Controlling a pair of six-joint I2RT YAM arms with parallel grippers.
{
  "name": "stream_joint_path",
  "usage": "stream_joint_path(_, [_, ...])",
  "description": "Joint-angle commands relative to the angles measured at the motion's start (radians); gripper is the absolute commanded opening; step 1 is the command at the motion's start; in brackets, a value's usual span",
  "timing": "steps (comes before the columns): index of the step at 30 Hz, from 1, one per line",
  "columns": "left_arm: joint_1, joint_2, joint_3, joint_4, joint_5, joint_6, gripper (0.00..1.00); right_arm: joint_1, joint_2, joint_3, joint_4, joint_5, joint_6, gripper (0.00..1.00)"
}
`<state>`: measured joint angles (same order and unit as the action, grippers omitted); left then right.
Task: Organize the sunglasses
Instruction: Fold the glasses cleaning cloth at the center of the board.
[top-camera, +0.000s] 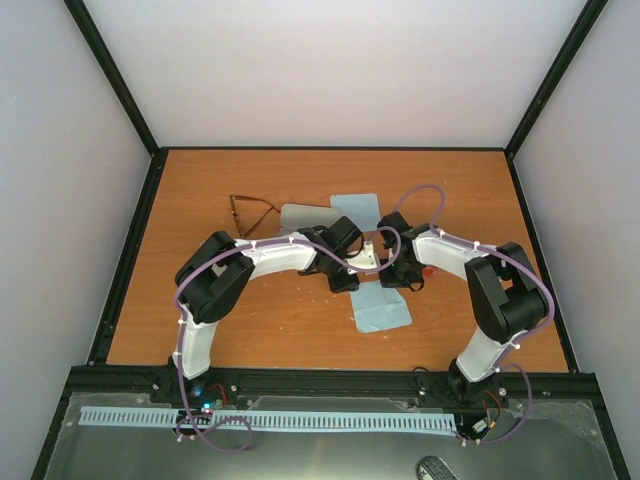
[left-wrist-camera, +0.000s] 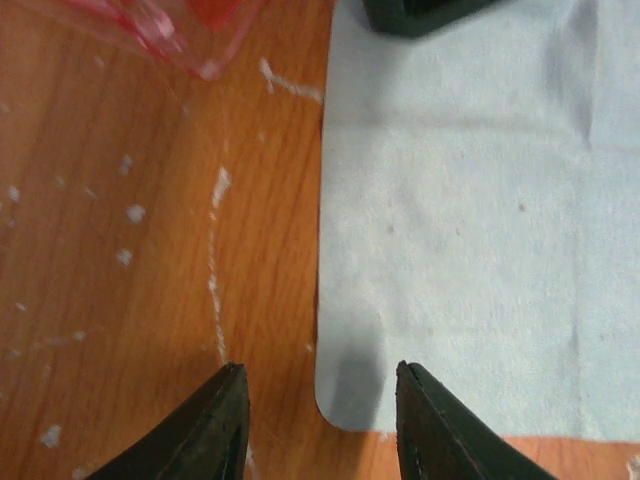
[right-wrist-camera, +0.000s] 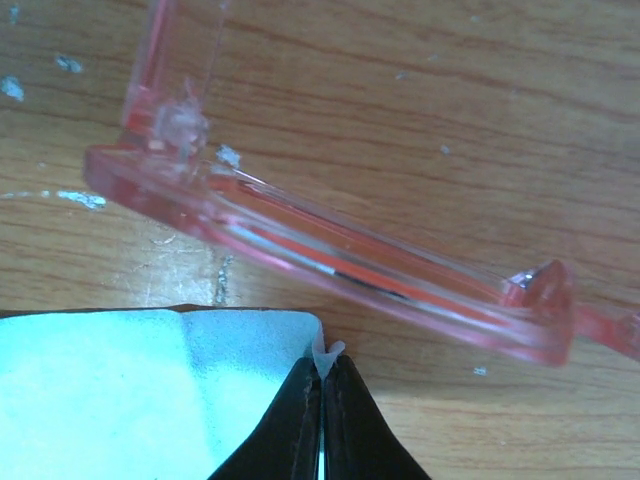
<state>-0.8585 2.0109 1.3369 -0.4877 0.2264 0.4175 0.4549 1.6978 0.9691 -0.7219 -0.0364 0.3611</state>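
Observation:
The red-orange sunglasses (right-wrist-camera: 340, 260) lie on the wooden table just beyond my right gripper (right-wrist-camera: 322, 365). That gripper is shut on a pinched corner of a light blue cloth (right-wrist-camera: 120, 390). My left gripper (left-wrist-camera: 320, 378) is open low over the table, its fingers either side of another corner of the same cloth (left-wrist-camera: 470, 230). The red-orange sunglasses (left-wrist-camera: 190, 20) show at the upper left of the left wrist view. From above, both grippers meet mid-table over the cloth (top-camera: 382, 312). The dark brown wire sunglasses (top-camera: 250, 208) lie apart at the back left.
A grey case (top-camera: 308, 215) and a second light blue cloth (top-camera: 357, 208) lie behind the arms. A white camera mount sits between the two grippers. Black rails (top-camera: 130, 260) frame the table's edges.

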Motion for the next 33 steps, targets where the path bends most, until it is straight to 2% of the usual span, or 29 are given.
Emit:
stream_joint_path(1, [-0.020,0.035,-0.043,-0.131,-0.017,0.029,0.40,0.003,-0.024,-0.017,-0.003,0.012,0.027,0.03])
stream_joint_path(13, [-0.021,0.041,-0.081,-0.081,-0.039,0.019,0.36,0.004,-0.033,-0.018,0.016,-0.019,0.038,0.03])
stream_joint_path(22, [-0.020,0.063,-0.048,-0.091,-0.008,0.014,0.15,0.003,-0.036,-0.028,0.021,-0.024,0.040,0.03])
stream_joint_path(26, [-0.021,0.058,-0.047,-0.098,0.001,0.019,0.01,0.003,-0.037,-0.025,0.023,-0.023,0.043,0.03])
stream_joint_path(33, [-0.007,0.001,-0.055,-0.098,0.020,0.027,0.00,0.002,-0.041,-0.016,0.018,-0.008,0.043,0.03])
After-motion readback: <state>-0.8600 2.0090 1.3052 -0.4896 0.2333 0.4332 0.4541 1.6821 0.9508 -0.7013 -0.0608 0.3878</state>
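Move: The cleaning cloth's far left corner lies almost between the left hand's open fingers, about 1 cm back, 1 cm left and 1 cm below. From that hand the red glasses' front frame is roughly 4 cm ahead and 13 cm right, the gray case some 16 cm ahead and 9 cm left, both about 1 cm lower. The right hand already pinches the far right corner; the left corner lies about 10 cm left of it, 1 cm back and level in height. Left hand dips about 1 cm down, back and left, then shuts on the corner; right keeps its pinch. ##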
